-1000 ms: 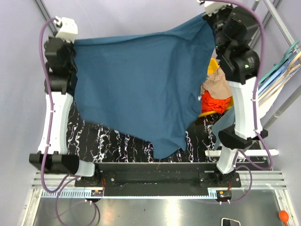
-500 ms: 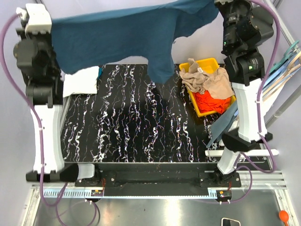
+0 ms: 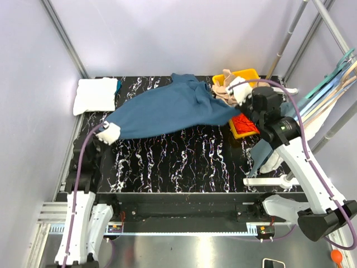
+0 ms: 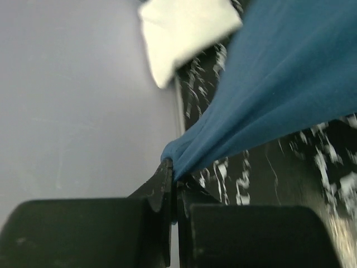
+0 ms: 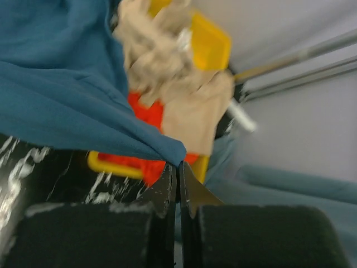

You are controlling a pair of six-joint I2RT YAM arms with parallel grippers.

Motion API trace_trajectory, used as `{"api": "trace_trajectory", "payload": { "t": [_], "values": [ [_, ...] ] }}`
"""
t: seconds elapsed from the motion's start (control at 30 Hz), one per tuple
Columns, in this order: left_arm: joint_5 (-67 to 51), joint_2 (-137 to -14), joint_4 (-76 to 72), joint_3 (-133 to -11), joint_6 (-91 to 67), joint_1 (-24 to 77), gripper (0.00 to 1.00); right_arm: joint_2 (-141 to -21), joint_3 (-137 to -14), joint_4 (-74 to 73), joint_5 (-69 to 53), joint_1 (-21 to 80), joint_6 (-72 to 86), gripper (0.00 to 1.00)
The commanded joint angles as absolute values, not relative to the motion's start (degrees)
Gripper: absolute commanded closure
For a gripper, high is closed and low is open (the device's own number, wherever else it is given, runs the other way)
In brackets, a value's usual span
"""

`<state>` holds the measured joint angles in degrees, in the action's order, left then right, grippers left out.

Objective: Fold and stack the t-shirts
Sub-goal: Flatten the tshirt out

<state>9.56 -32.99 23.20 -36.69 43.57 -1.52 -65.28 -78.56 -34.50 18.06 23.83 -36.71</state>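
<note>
A dark teal-blue t-shirt (image 3: pixel 167 109) stretches low across the back of the black marbled table (image 3: pixel 184 162), pulled between both arms. My left gripper (image 3: pixel 109 132) is shut on its left corner (image 4: pixel 177 152). My right gripper (image 3: pixel 239 89) is shut on its right corner (image 5: pixel 173 149), beside the yellow bin. A folded white t-shirt (image 3: pixel 96 95) lies at the back left corner, also seen in the left wrist view (image 4: pixel 187 30). Tan t-shirts (image 3: pixel 226 84) and a red-orange t-shirt (image 3: pixel 244 123) are heaped in the bin; the right wrist view shows the tan (image 5: pixel 162 56) and red-orange (image 5: pixel 146 111) cloth.
A yellow bin (image 3: pixel 248 131) stands at the back right of the table. Pale blue and beige hangers (image 3: pixel 329 89) lean at the right edge. Metal frame poles (image 3: pixel 287 42) rise behind the bin. Grey walls close in on the left and back.
Both arms have swung down from high in front of the camera toward the table. The teal-blue t-shirt, held up spread out before, now hangs stretched lower over the table's back.
</note>
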Motion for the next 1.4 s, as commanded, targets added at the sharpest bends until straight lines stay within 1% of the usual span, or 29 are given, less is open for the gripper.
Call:
{"api": "trace_trajectory", "payload": {
  "t": [0.0, 0.03, 0.13, 0.17, 0.27, 0.4, 0.6, 0.73, 0.9, 0.97, 1.0, 1.03, 1.1, 1.13, 1.17, 1.2, 1.23, 1.27, 1.33, 1.37],
  "values": [
    [1.08, -24.62, 34.86, -39.46, 51.32, -2.02, 1.00, -58.90, -73.75, -42.00, 13.80, 23.29, -32.52, 1.00],
    [0.36, -24.09, 41.85, -40.33, 53.68, -2.02, 1.00, -58.19, -72.44, -43.06, 13.71, 23.29, -32.43, 1.00],
    [-2.90, -22.68, 52.25, -43.15, 59.21, -2.02, 1.00, -55.73, -69.01, -48.06, 11.78, 23.29, -32.52, 1.00],
    [-2.73, -22.33, 53.69, -43.59, 60.72, -1.93, 1.00, -55.55, -68.21, -51.82, 9.86, 23.38, -32.95, 1.00],
    [-1.41, -21.10, 57.30, -43.42, 65.20, -1.93, 1.00, -55.20, -65.13, -55.88, 7.92, 23.38, -33.22, 1.00],
    [-1.32, -20.92, 60.11, -43.33, 67.67, -1.93, 1.00, -53.44, -61.97, -56.51, 7.12, 23.38, -34.36, 1.00],
    [-2.02, -20.83, 65.12, -43.59, 69.69, -1.93, 1.00, -52.65, -61.43, -58.88, 6.42, 23.29, -35.77, 1.00],
    [-1.85, -20.83, 70.03, -44.03, 72.24, -1.93, 1.00, -53.61, -62.40, -63.35, 4.40, 23.38, -38.05, 1.00],
    [-0.18, -20.04, 76.88, -44.38, 76.63, -2.02, 0.97, -55.02, -64.51, -69.33, 3.17, 23.29, -40.60, 1.00],
    [-0.18, -18.73, 78.39, -44.47, 77.87, -1.93, 0.91, -54.85, -64.77, -70.92, 2.55, 23.38, -42.10, 1.00],
    [1.22, -18.29, 79.88, -44.56, 79.09, -2.02, 0.88, -54.76, -64.86, -72.67, 1.94, 23.38, -42.45, 0.96],
    [1.40, -17.76, 80.76, -44.56, 79.80, -2.02, 0.77, -54.93, -64.95, -73.56, 1.59, 23.38, -43.15, 0.91],
    [1.76, -16.09, 83.13, -44.73, 81.99, -2.02, 0.68, -55.11, -65.13, -75.92, 1.15, 23.29, -43.94, 0.89],
    [1.84, -15.56, 83.84, -44.82, 82.70, -1.93, 0.49, -55.11, -65.13, -76.63, 1.06, 23.38, -44.47, 0.87],
    [2.11, -14.60, 84.20, -44.82, 83.58, -2.02, 0.40, -55.19, -65.30, -77.42, 0.88, 23.47, -44.82, 0.75],
    [2.20, -14.15, 84.55, -44.91, 83.84, -2.02, 0.35, -55.28, -65.30, -78.56, 0.70, 23.38, -45.17, 0.66],
    [2.02, -13.63, 84.55, -45.00, 84.02, -2.02, 0.29, -55.37, -65.39, -79.01, 0.44, 23.38, -45.26, 0.59],
    [1.76, -13.36, 84.03, -45.09, 83.68, -1.93, 0.25, -55.37, -65.48, -79.10, 0.18, 23.38, -45.35, 0.46],
    [0.36, -13.53, 81.40, -45.70, 82.01, -2.02, 0.17, -55.28, -65.48, -79.02, -1.30, 23.38, -45.26, 0.35],
    [0.35, -13.88, 80.17, -45.88, 79.83, -2.02, 0.06, -55.28, -65.57, -78.75, -1.58, 23.38, -45.18, 0.24]
  ]
}}
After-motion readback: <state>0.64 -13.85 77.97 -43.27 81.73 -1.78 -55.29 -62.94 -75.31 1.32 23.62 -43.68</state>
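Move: The blue t-shirt's two near corners hang in the shut fingers; they are headed for the strip by the near table edge, about 17 cm back, 3 cm right and 20 cm below the left hand, and some 24 cm back, 2 cm left and 32 cm below the right. The folded white stack lies 23 cm ahead and 2 cm left of the left hand; the yellow basket lies 12 cm ahead and 2 cm left of the right hand, 27 cm down. The t-shirt's near side is drawn back to the table's front edge by both hands: the left goes back about 15 cm while sinking half as far, the right comes back and down some 17 cm each way. Both wrists tip the fingers down, the left also twisting clockwise, the right counter-clockwise; at the end both grippers open and let go, left first. ##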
